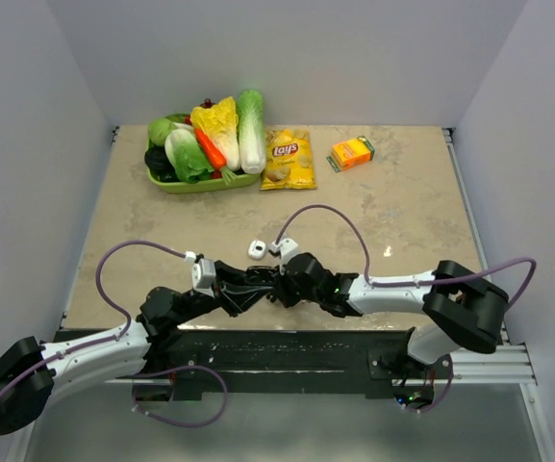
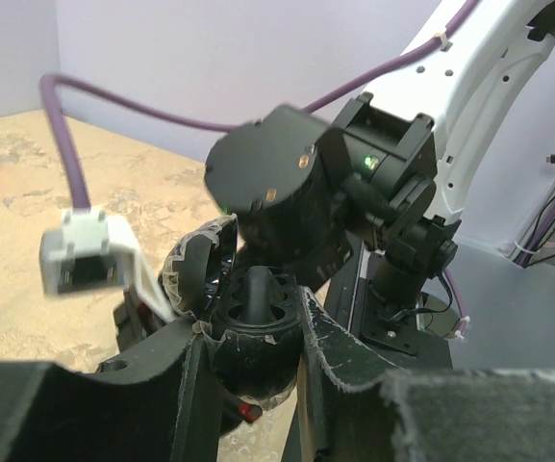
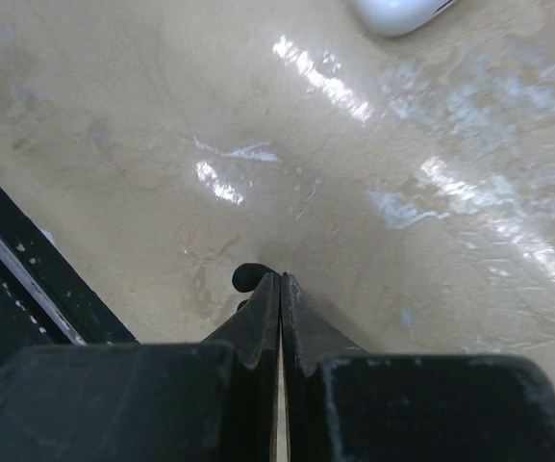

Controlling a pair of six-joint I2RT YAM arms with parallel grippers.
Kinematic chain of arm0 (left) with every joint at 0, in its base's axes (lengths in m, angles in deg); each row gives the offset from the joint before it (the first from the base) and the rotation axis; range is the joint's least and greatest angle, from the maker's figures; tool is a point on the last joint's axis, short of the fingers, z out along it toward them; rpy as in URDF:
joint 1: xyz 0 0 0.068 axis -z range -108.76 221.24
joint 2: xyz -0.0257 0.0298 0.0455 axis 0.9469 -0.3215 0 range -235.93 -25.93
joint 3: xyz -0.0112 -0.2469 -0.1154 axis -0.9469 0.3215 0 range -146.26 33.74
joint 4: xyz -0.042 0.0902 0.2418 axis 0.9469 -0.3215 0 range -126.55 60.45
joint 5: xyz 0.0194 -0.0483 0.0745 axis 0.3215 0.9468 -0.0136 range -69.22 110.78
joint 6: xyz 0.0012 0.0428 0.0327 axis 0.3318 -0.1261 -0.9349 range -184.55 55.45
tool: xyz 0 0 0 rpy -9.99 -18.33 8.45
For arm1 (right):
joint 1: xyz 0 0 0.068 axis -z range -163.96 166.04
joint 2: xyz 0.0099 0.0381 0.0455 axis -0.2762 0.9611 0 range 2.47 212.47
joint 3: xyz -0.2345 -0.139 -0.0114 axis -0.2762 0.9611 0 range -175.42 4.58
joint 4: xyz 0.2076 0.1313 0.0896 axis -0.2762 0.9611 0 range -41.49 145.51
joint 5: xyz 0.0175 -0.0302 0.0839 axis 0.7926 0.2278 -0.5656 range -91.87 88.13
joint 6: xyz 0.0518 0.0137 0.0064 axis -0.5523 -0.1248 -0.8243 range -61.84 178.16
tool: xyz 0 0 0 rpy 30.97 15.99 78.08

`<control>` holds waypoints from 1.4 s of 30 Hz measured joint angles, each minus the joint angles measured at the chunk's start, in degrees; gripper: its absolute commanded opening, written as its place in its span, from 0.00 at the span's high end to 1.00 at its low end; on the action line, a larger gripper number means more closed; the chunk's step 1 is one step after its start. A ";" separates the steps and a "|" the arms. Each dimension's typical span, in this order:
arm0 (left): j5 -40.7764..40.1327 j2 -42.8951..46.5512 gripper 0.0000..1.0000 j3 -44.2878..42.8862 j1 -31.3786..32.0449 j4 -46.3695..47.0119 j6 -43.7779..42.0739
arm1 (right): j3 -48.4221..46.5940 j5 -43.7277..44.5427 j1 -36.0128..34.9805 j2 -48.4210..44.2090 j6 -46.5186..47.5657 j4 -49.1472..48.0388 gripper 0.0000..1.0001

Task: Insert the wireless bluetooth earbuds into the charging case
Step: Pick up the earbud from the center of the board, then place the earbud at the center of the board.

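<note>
In the left wrist view the charging case (image 2: 250, 354) is a round black shell with its lid (image 2: 198, 265) tipped open to the left. My left gripper (image 2: 253, 332) is shut on it, one finger on each side. The right arm's wrist (image 2: 277, 188) hangs close above and behind the case. Down at the table my right gripper (image 3: 280, 279) is shut, its fingertips pressed together with nothing between them. One of the wireless bluetooth earbuds (image 3: 247, 277), tiny and black, lies on the table against the outer side of the left fingertip. From above, both grippers meet near the table's front middle (image 1: 272, 284).
A green tray (image 1: 176, 183) of toy vegetables stands at the back left, with a yellow chip bag (image 1: 289, 159) and an orange box (image 1: 351, 153) to its right. A small white object (image 1: 256, 248) lies just beyond the grippers. The black base plate (image 3: 17, 279) borders the right gripper's left.
</note>
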 measured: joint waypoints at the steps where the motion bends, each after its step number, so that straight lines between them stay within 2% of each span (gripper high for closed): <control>1: 0.00 -0.04 1.00 0.00 0.00 0.00 0.00 | 0.37 0.33 0.55 -1.44 -0.50 0.07 1.00; 11: -0.09 -0.61 1.00 0.00 0.00 0.66 0.00 | 2.32 4.74 4.35 -7.23 -4.90 -0.33 1.00; 19: -2.43 -0.42 1.00 0.33 0.00 2.32 0.11 | 8.76 10.80 17.84 -13.22 -16.96 -1.95 1.00; 24: -4.15 -0.42 1.00 0.90 0.00 3.10 0.44 | 8.35 15.78 21.05 -11.52 -24.37 -2.19 1.00; 28: -5.20 -0.44 1.00 0.94 0.00 4.04 0.46 | 4.98 18.23 22.27 -4.66 -29.27 -1.05 1.00; 33: -5.92 -0.04 1.00 0.94 0.00 4.31 0.46 | 3.04 18.75 23.04 2.10 -32.50 -0.83 0.76; 37: -6.19 0.85 1.00 0.94 0.00 4.33 0.46 | 2.34 18.67 23.12 2.34 -32.83 -1.18 0.56; 40: -6.29 0.85 1.00 0.94 0.00 4.31 0.46 | 1.79 18.60 23.12 1.95 -32.28 -0.76 0.47; 42: -6.27 0.57 1.00 0.94 0.00 4.33 0.46 | 1.77 18.56 23.15 0.70 -31.21 0.94 0.46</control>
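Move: The right hand already holds the black earbud just above the board; the bare spot where it will be set down lies about 14 cm ahead, 13 cm to its right and 2 cm below. The white case stands some 15 cm ahead and 5 cm left of this hand, the white earbuds about 11 cm right and 1 cm ahead. From the left hand, which holds the open charging case, that spot is roughly 7 cm ahead, 18 cm right and 17 cm below. With the earbud still pinched, the right hand rises about 3 cm, then sweeps forward and to its right, some 13 cm each way, away from the charging case and onto bare board, turning clockwise by about 55 degrees. There it sinks back some 5 cm and opens its fingers about halfway to let go of the earbud, easing up a centimetre; the left hand keeps the charging case and drifts barely 2 cm forward, up and left. ##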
